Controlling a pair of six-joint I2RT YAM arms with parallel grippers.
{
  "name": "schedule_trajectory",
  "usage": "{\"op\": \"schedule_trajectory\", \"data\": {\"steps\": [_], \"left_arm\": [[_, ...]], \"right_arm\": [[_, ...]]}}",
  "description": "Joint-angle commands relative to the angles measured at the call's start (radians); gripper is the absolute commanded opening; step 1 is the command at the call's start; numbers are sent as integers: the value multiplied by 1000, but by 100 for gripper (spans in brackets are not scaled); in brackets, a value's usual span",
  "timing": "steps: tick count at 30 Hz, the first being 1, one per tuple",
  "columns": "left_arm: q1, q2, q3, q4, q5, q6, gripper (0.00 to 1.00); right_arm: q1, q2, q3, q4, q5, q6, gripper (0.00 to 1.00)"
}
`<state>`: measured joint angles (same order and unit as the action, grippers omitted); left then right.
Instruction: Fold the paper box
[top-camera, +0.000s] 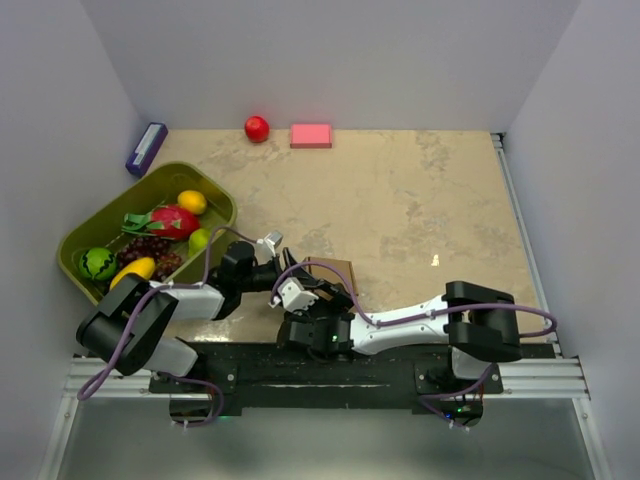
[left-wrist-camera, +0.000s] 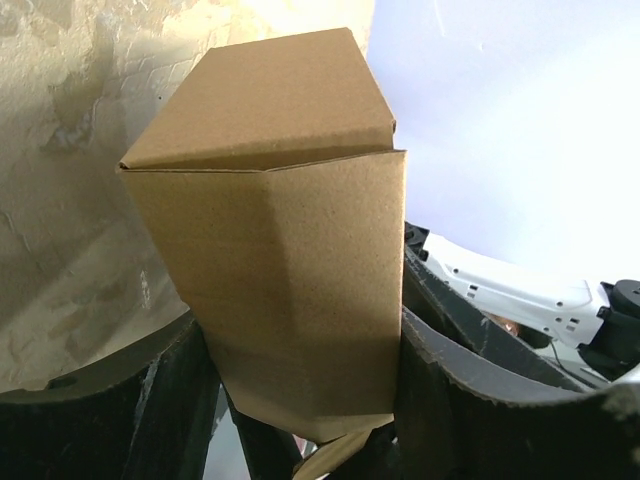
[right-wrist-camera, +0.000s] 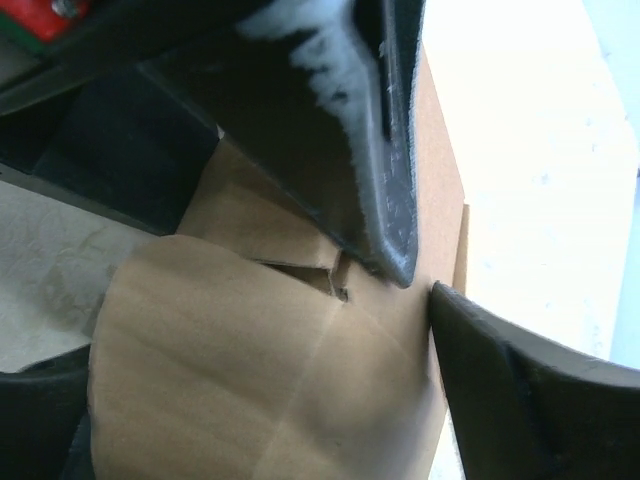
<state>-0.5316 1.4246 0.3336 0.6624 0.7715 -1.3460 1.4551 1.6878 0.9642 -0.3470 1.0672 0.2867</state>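
Note:
The paper box is a plain brown carton, standing up between the fingers of my left gripper, which is shut on its lower sides. From above, the paper box shows at the near middle of the table, with the left gripper at its left. My right gripper comes in from the near side. In the right wrist view a rounded flap of the paper box lies between the wide-spread fingers of the right gripper; the right finger touches the cardboard's edge. The left arm's finger crosses the top.
An olive tray of fruit sits at the left. A purple box, a red ball and a pink block lie along the far wall. White walls close in three sides.

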Motion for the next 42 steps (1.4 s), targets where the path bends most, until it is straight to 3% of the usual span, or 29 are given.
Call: {"op": "schedule_trajectory", "data": {"steps": [1, 9, 12, 13, 15, 16, 17, 19, 30, 35, 42], "left_arm": [[1, -59, -45, 88, 196, -119, 20], [1, -64, -42, 86, 224, -101, 25], [4, -65, -22, 75, 226, -70, 39], [8, -67, -2, 60, 219, -35, 51], [21, -73, 36, -4, 212, 48, 64], [39, -76, 88, -126, 194, 104, 70], [50, -85, 116, -191, 178, 230, 73], [74, -96, 181, -338, 135, 333, 78], [154, -199, 278, -541, 8, 628, 87], [182, -318, 285, -541, -107, 709, 87], [183, -460, 306, -584, -257, 826, 88]], "right_arm": [[-42, 30, -24, -37, 206, 32, 73], [-41, -17, -65, 129, 188, -144, 49], [-39, -34, -64, 120, 146, -159, 45], [-41, -37, -56, 109, 133, -158, 45], [-39, -46, -44, 45, 80, -129, 44], [-41, -48, -26, 19, 70, -113, 43], [-41, -51, -13, -50, 42, -95, 42], [-39, -57, 20, -114, 21, -48, 41], [-59, -134, 148, -360, -143, -10, 40], [-137, -195, 175, -406, -398, -76, 40], [-338, -251, 228, -412, -723, -185, 39]]}}
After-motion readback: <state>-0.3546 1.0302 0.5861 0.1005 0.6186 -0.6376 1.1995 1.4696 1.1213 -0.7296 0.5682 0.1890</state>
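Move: The paper box is still in the left hand's fingers, its middle about 4 cm to that hand's right, 1 cm ahead and 1 cm lower. From the right hand, whose spread fingers straddle its near end, the box's middle is some 4 cm ahead, 1 cm left and about level. The green basket lies about 37 cm left of the left hand and 8 cm farther out; the pink block lies roughly 48 cm ahead of the right hand, 5 cm left. The right fingers close on the near end of the box and keep their grip; only then do the left fingers open and come free of it, the left hand backing off up, forward and left by about 12 cm in all while rolling its forward side up some 40 degrees. The right hand carries the box up and right about 4 cm each, tipping down late by roughly 25 degrees. ##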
